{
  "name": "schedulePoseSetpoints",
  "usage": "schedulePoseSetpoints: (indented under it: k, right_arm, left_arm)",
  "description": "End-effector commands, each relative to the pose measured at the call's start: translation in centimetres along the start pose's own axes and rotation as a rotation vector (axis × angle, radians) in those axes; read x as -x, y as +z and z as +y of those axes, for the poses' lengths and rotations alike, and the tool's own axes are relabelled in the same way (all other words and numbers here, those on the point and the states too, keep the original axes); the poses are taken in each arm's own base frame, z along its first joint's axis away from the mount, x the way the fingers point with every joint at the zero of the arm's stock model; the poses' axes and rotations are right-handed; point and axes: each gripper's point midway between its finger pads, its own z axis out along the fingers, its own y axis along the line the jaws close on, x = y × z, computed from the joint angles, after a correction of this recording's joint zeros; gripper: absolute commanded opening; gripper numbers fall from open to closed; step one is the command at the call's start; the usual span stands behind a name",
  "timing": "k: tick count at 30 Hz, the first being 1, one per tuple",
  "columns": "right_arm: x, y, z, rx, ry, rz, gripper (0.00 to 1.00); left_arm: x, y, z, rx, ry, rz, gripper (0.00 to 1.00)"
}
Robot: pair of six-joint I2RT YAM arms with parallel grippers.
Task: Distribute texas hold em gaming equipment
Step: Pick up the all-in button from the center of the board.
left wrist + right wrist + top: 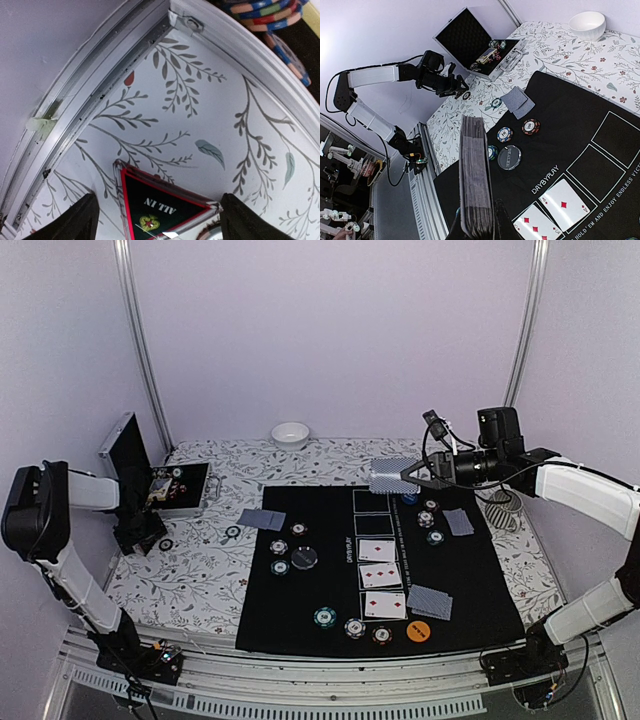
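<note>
My left gripper point(157, 200) is open, low over the floral cloth, with a triangular "ALL IN" plaque point(160, 207) lying between its fingers point(75, 220), which do not touch it. In the top view this gripper point(140, 530) sits just in front of the open case point(160, 478). My right gripper point(412, 477) is shut on a deck of grey-blue-backed playing cards point(392, 475), held above the mat's far edge. In the right wrist view the deck point(476, 180) stands edge-on between the fingers point(507, 222). Three face-up cards point(380, 576) fill mat rectangles.
Chips point(354, 627), an orange disc point(418, 631), a dealer button point(304, 558) and face-down card pairs point(262, 520) lie around the black mat point(330, 590). A white bowl point(290, 434) stands at the back. Stacked chips point(265, 12) sit inside the case rim point(240, 40).
</note>
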Motion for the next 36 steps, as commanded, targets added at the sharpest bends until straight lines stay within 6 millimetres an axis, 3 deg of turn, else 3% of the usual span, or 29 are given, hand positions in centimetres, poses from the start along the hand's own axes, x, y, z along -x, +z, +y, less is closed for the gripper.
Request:
schedulePoseSetpoints:
  k: [1, 8, 21, 36]
  right_arm:
    - [0.6, -0.7, 0.8, 0.013, -0.025, -0.017, 0.02]
    - [0.7, -0.7, 0.8, 0.015, -0.025, -0.016, 0.02]
    - [0.8, -0.8, 0.9, 0.013, -0.029, -0.017, 0.02]
    - [0.9, -0.8, 0.9, 0.018, -0.025, -0.017, 0.02]
  left_arm:
    - [-2.8, 0.1, 0.1, -0.005, 0.057, 0.073, 0.85]
    - [-3.9, 0.4, 0.5, 0.009, 0.088, 0.086, 0.85]
    - [-3.5, 1.8, 0.4, 0.039, 0.114, 0.094, 0.74]
    - [-3.3, 0.6, 0.5, 0.024, 0.114, 0.079, 0.58]
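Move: The left hand already points down over the all-in button, which lies between its open fingers, straight under the hand point by about 1 cm. A round chip lies some 5 cm to the right of the button and level with it; the open chip case is centred about 14 cm ahead and 9 cm to the right. From the right hand the button is about 2 cm ahead, roughly 60 cm to the left and 25 cm below. The left fingertips come in around the all-in button's edges, narrowing by about a quarter of their full opening and ending close against it on both sides. Staying low at the table, the hand first shifts about half a centimetre right and slightly back, then about 1 cm forward, turning some 5 degrees clockwise. ##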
